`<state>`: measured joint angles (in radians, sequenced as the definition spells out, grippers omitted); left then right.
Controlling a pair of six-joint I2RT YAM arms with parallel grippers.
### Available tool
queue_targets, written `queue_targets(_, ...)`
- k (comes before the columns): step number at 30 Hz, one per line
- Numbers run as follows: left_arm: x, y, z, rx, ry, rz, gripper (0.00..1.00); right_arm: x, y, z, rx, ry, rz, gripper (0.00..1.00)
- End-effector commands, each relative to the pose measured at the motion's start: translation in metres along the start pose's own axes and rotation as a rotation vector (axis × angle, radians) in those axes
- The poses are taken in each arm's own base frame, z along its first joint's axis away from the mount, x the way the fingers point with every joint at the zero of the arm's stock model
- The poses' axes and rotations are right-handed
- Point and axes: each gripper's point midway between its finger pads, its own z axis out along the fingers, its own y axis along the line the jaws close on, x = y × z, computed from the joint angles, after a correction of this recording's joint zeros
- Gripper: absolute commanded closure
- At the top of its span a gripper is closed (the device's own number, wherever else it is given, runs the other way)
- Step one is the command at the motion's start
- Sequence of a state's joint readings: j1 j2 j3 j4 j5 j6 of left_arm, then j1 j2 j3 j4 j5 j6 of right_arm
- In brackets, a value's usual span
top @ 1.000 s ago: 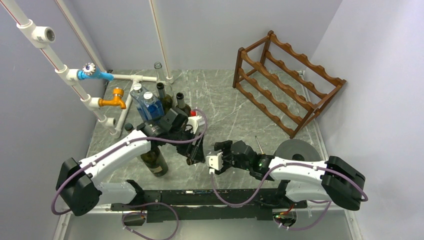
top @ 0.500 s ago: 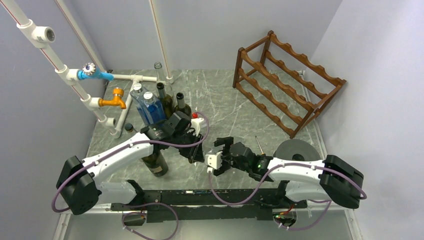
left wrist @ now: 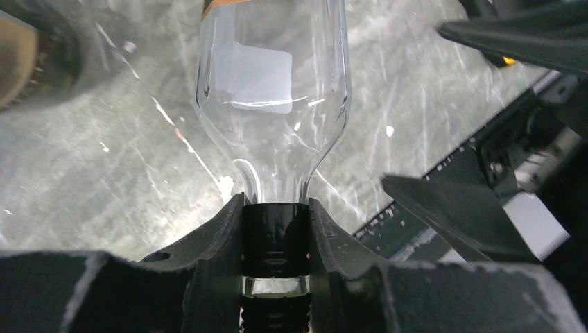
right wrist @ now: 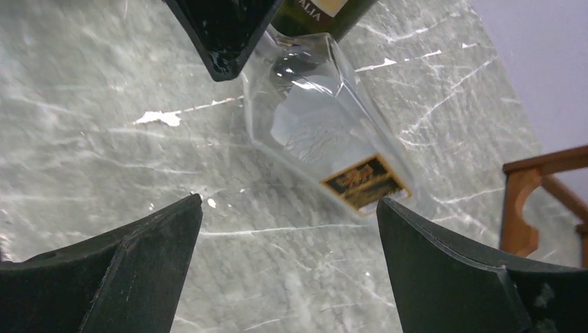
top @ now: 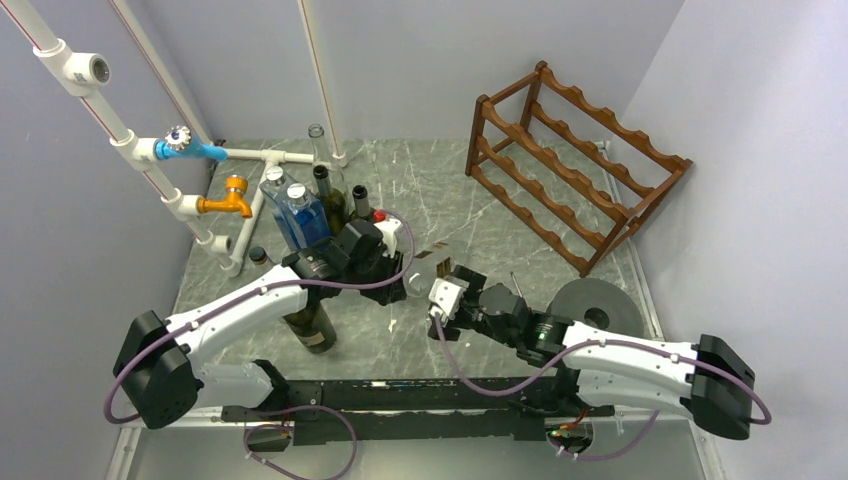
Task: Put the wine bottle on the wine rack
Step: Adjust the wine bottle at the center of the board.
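Observation:
The wine bottle (left wrist: pixel 274 76) is clear glass with a black-capped neck and a black and gold label (right wrist: pixel 364 182). My left gripper (left wrist: pixel 275 208) is shut on its neck, and the body points away from it, low over the marble table. In the top view that gripper (top: pixel 395 268) is at mid-table with the bottle (top: pixel 422 272) just to its right. My right gripper (right wrist: pixel 288 200) is open wide with nothing between its fingers, and the bottle's body is just beyond the fingertips. It shows in the top view too (top: pixel 430 288). The reddish-brown wine rack (top: pixel 575 165) stands at the back right.
A dark green bottle (top: pixel 305 320) stands under the left arm. Blue square bottles (top: pixel 300 215) and dark bottles (top: pixel 330 195) cluster behind the left gripper. White pipes with taps (top: pixel 235 195) run along the left. A grey disc (top: pixel 590 300) lies at the right.
The left gripper has shut on the bottle's neck and moved slightly forward. The right gripper has opened wide, and has risen a little.

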<state>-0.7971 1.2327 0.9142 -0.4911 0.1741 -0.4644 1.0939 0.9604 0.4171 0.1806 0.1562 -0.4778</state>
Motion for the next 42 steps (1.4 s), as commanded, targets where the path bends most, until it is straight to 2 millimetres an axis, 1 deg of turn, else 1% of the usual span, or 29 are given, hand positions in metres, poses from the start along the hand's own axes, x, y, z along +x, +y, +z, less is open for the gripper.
queue_targets(1, -0.067, -0.014, 0.000, 0.014, -0.229, 0.023, 1.00, -0.016, -0.017, -0.016, 0.116, -0.007, 0.322, 0.00)
queue_targets(4, -0.068, -0.024, 0.014, 0.046, -0.200, 0.041, 1.00, -0.008, -0.048, -0.028, 0.344, 0.015, 0.550, 0.00)
queue_targets(6, -0.065, -0.032, 0.025, 0.046, -0.173, 0.053, 1.00, 0.005, -0.070, -0.039, 0.526, 0.048, 0.676, 0.00)
queue_targets(8, -0.060, -0.036, 0.037, 0.023, -0.151, 0.056, 1.00, 0.021, -0.084, -0.050, 0.650, 0.100, 0.753, 0.00)
queue_targets(10, -0.050, -0.036, 0.051, -0.010, -0.117, 0.040, 1.00, 0.030, -0.094, -0.056, 0.695, 0.142, 0.808, 0.00)
queue_targets(14, -0.032, -0.033, 0.073, -0.053, -0.064, 0.013, 1.00, 0.048, -0.125, -0.078, 0.816, 0.153, 0.972, 0.00)
queue_targets(18, -0.018, -0.021, 0.091, -0.124, -0.035, -0.009, 1.00, 0.067, -0.149, -0.095, 0.884, 0.161, 1.095, 0.00)
queue_targets(21, -0.009, -0.019, 0.099, -0.172, -0.007, 0.013, 1.00, 0.073, -0.150, -0.094, 0.868, 0.202, 1.126, 0.00)
queue_targets(22, -0.007, -0.018, 0.100, -0.190, 0.001, 0.021, 0.96, 0.075, -0.150, -0.093, 0.871, 0.217, 1.135, 0.00)
queue_targets(27, 0.002, -0.023, 0.105, -0.191, 0.017, 0.050, 0.60, 0.083, -0.142, -0.086, 0.852, 0.281, 1.167, 0.00)
queue_targets(28, 0.004, -0.024, 0.106, -0.185, 0.023, 0.054, 0.55, 0.083, -0.142, -0.085, 0.845, 0.283, 1.170, 0.00)
queue_targets(32, 0.006, -0.027, 0.106, -0.161, 0.036, 0.067, 0.40, 0.085, -0.142, -0.084, 0.862, 0.313, 1.183, 0.00)
queue_targets(33, 0.005, -0.030, 0.105, -0.146, 0.033, 0.070, 0.32, 0.086, -0.142, -0.084, 0.859, 0.331, 1.183, 0.00)
queue_targets(35, 0.002, -0.038, 0.101, -0.110, 0.028, 0.080, 0.21, 0.084, -0.142, -0.084, 0.867, 0.369, 1.205, 0.00)
queue_targets(36, -0.001, -0.042, 0.097, -0.092, 0.024, 0.087, 0.15, 0.084, -0.141, -0.084, 0.864, 0.392, 1.217, 0.00)
queue_targets(37, -0.005, -0.047, 0.092, -0.071, 0.015, 0.092, 0.12, 0.083, -0.138, -0.083, 0.850, 0.409, 1.228, 0.00)
queue_targets(39, -0.013, -0.057, 0.078, -0.034, -0.007, 0.111, 0.01, 0.078, -0.134, -0.079, 0.813, 0.416, 1.253, 0.00)
queue_targets(41, -0.023, -0.067, 0.058, 0.007, -0.034, 0.146, 0.00, 0.073, -0.129, -0.075, 0.778, 0.402, 1.293, 0.00)
queue_targets(42, -0.030, -0.071, 0.044, 0.019, -0.058, 0.164, 0.01, 0.070, -0.127, -0.073, 0.761, 0.392, 1.314, 0.00)
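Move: The left gripper still holds the wine bottle by its neck; the bottle's middle lies about 8 cm ahead, 6 cm right and 3 cm lower. The open board spot for it is some 8 cm ahead, 10 cm right and 12 cm below. The dark bottle stands about 14 cm ahead and 7 cm left. From the right gripper, the wine bottle's middle is roughly 7 cm ahead, 2 cm left and slightly lower; the screwdriver lies 4 cm ahead, 17 cm right, 10 cm below. Carry the wine bottle with the left gripper a little forward, then about 7 cm right and 8 cm down onto the open board; open the fingers wide there and start to rise off the neck. Meanwhile swing the open right gripper clear, about 15 cm right and 8 cm forward towards the rack, turning it clockwise until it points down at the board. ##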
